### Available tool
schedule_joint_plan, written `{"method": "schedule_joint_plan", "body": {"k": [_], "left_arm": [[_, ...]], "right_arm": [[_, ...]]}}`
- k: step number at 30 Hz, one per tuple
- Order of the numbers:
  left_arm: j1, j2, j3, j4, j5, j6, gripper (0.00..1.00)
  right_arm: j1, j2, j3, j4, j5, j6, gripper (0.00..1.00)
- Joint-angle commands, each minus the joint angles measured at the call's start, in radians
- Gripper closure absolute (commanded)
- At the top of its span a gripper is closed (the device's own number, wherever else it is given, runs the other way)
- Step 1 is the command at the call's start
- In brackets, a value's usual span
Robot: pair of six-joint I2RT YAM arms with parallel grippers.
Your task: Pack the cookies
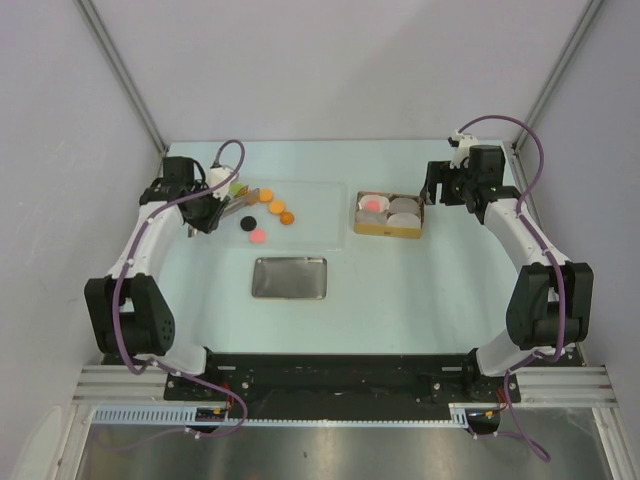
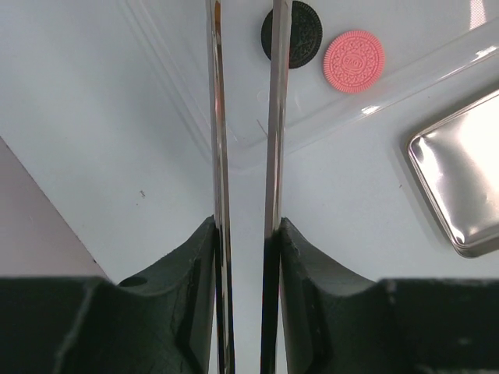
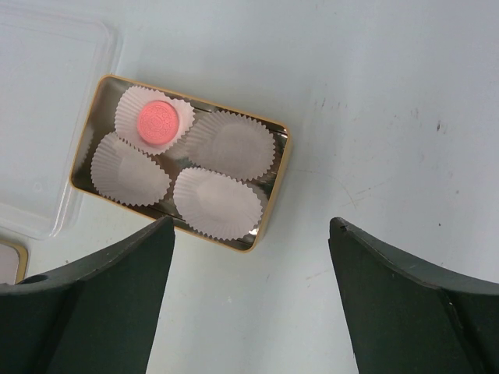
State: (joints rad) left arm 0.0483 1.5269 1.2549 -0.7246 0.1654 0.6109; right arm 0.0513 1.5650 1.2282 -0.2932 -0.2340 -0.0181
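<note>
Three orange cookies (image 1: 277, 207), a black cookie (image 1: 249, 223) and a pink cookie (image 1: 258, 237) lie on a clear plastic tray (image 1: 320, 215). My left gripper (image 1: 213, 207) is shut on metal tongs (image 1: 243, 197), which point toward the cookies. In the left wrist view the gripper (image 2: 247, 226) presses the two tong blades (image 2: 219, 117), with a gap still between them. The black cookie (image 2: 295, 35) sits partly behind the right blade, the pink one (image 2: 354, 61) beside it. Another pink cookie (image 3: 159, 121) rests in a paper cup in the gold box (image 3: 274, 191). My right gripper (image 3: 249, 226) hangs open near the box.
The gold box (image 1: 362, 228) holds several white paper cups (image 3: 217, 201). A silver tin lid (image 1: 289, 277) lies in front of the tray, also seen in the left wrist view (image 2: 460, 183). Grey walls enclose the table on three sides.
</note>
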Motion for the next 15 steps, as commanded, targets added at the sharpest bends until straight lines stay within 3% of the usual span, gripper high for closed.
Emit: {"method": "schedule_joint_plan", "body": {"k": [1, 5, 15], "left_arm": [[0.004, -0.089, 0.008, -0.036, 0.074, 0.023, 0.66], [-0.039, -0.132, 0.026, -0.075, 0.126, 0.017, 0.66], [-0.368, -0.159, 0.103, -0.087, 0.071, -0.095, 0.66]], "right_arm": [[0.005, 0.0, 0.002, 0.039, -0.001, 0.003, 0.15], [0.007, -0.003, 0.002, 0.042, 0.004, 0.004, 0.15], [0.009, -0.013, 0.002, 0.046, 0.012, 0.007, 0.15]]}}
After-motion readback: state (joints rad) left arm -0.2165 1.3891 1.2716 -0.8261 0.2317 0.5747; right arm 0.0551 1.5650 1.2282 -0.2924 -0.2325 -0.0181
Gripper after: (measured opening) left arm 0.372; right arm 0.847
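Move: Some 41 cm to the right of the left hand and 11 cm farther out, about 12 cm lower, sits the cookie box; the left fingers already grip the tongs. On the way lie the black cookie, 10 cm ahead and 6 cm right of that hand, the pink cookie, 5 cm ahead and 9 cm right, and the silver tray, 6 cm back and 17 cm right. From the right hand the box is roughly 9 cm left, 4 cm ahead and 15 cm below. Swinging the closed tongs across the clear tray towards the cookie box, the left hand first lifts off, then sweeps faster and faster to its right, about 10 cm in all, while drawing back and rising about 4 cm each. The wrist turns some 15 degrees clockwise; the fingers keep their grip on the tongs. ##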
